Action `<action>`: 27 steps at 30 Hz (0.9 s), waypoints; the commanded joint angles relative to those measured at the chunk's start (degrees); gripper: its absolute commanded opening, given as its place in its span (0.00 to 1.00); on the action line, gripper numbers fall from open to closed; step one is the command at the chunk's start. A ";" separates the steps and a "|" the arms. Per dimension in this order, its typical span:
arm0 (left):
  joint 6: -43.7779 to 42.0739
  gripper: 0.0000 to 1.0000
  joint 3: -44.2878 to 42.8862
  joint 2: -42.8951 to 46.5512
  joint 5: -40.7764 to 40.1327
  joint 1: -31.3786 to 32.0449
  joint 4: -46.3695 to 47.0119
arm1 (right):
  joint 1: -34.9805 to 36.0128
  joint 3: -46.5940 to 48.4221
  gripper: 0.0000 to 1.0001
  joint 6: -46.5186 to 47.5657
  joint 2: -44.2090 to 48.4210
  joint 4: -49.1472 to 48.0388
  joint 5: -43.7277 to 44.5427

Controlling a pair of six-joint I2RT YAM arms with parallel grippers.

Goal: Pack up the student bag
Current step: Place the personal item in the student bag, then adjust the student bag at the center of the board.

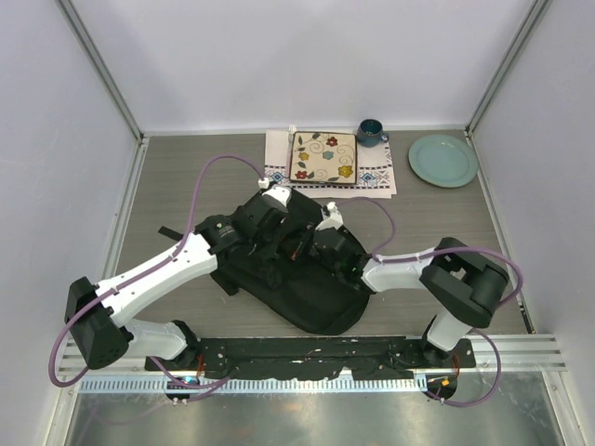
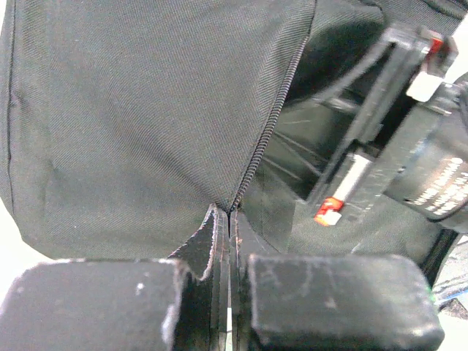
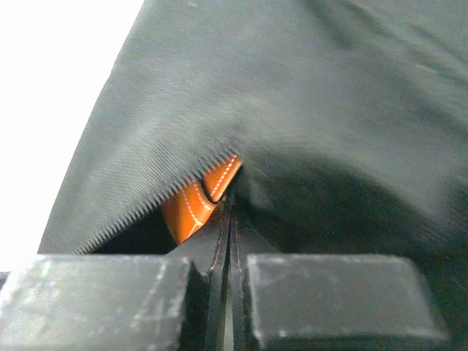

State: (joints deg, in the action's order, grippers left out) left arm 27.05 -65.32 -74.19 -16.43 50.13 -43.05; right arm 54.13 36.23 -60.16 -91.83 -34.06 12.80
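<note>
The student bag (image 1: 316,290), a large black fabric backpack, lies in the middle of the table. Both grippers meet at its upper end. My left gripper (image 1: 277,221) is shut, and its fingertips (image 2: 230,216) pinch the bag's fabric edge where the zipper (image 2: 267,139) runs down to them. My right gripper (image 1: 323,243) is also shut, its tips (image 3: 229,201) pressed against the bag's dark fabric (image 3: 307,110). An orange stitched leather item (image 3: 189,208) peeks out under the fabric edge, just left of those tips. The right gripper's body (image 2: 387,146) shows in the left wrist view.
At the back stand a square flower-patterned plate (image 1: 323,157) on a white embroidered cloth (image 1: 279,165), a dark blue mug (image 1: 370,132) and a pale green plate (image 1: 443,160). White walls close the table on three sides.
</note>
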 commanded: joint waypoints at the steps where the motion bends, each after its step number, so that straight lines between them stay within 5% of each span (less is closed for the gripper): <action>1: 0.90 0.00 0.37 1.86 0.52 -0.29 1.30 | -0.08 6.83 0.06 0.92 -5.88 -4.78 -3.04; 9: 1.95 0.00 1.77 1.42 0.61 -0.29 1.74 | -0.25 8.60 0.13 2.41 -5.74 -3.22 -2.00; 12: 2.31 0.04 1.86 1.59 -0.18 -0.29 1.13 | -0.25 4.21 0.30 5.04 0.85 0.39 1.24; 16: 4.50 0.37 2.56 3.00 -1.15 -0.38 0.42 | -0.34 0.51 0.45 8.64 12.10 12.06 7.41; 17: 5.11 0.52 2.74 4.22 -1.24 -0.38 0.42 | -0.25 0.42 0.47 9.18 13.77 19.14 8.90; 20: 8.98 0.73 5.71 8.08 -2.72 -0.38 0.24 | -0.34 -0.36 0.53 11.47 20.45 29.71 14.96; 27: 22.60 0.91 15.12 20.73 -8.45 -1.35 -1.16 | -8.06 -1.78 0.73 16.21 28.55 37.84 15.61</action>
State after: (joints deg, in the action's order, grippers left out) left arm 40.42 -54.39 -59.59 -20.53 49.69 -43.53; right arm 51.68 34.65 -48.82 -64.75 -3.84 26.48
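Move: Just off the right fingertips, roughly 2 cm ahead and 3 cm to their left at about their height, the brown wallet sits in the mouth of the black bag. The zipped rim pinched by the left fingers is some 8 cm left of the right hand, level fore and aft and about 6 cm higher. The patterned board lies about 30 cm ahead and 6 cm right of the right hand, 8 cm lower. From the left hand the wallet is about 6 cm right and 6 cm below. Poking into the bag with nearly shut fingers, the right hand goes about 4 cm left and slightly forward at the wallet, then opens and draws back out, some 15 cm to the right and upward, turning clockwise. The left hand, still pinching the rim, sinks a centimetre, opens wide to let go, then backs off left and towards its base, swinging counter-clockwise. ##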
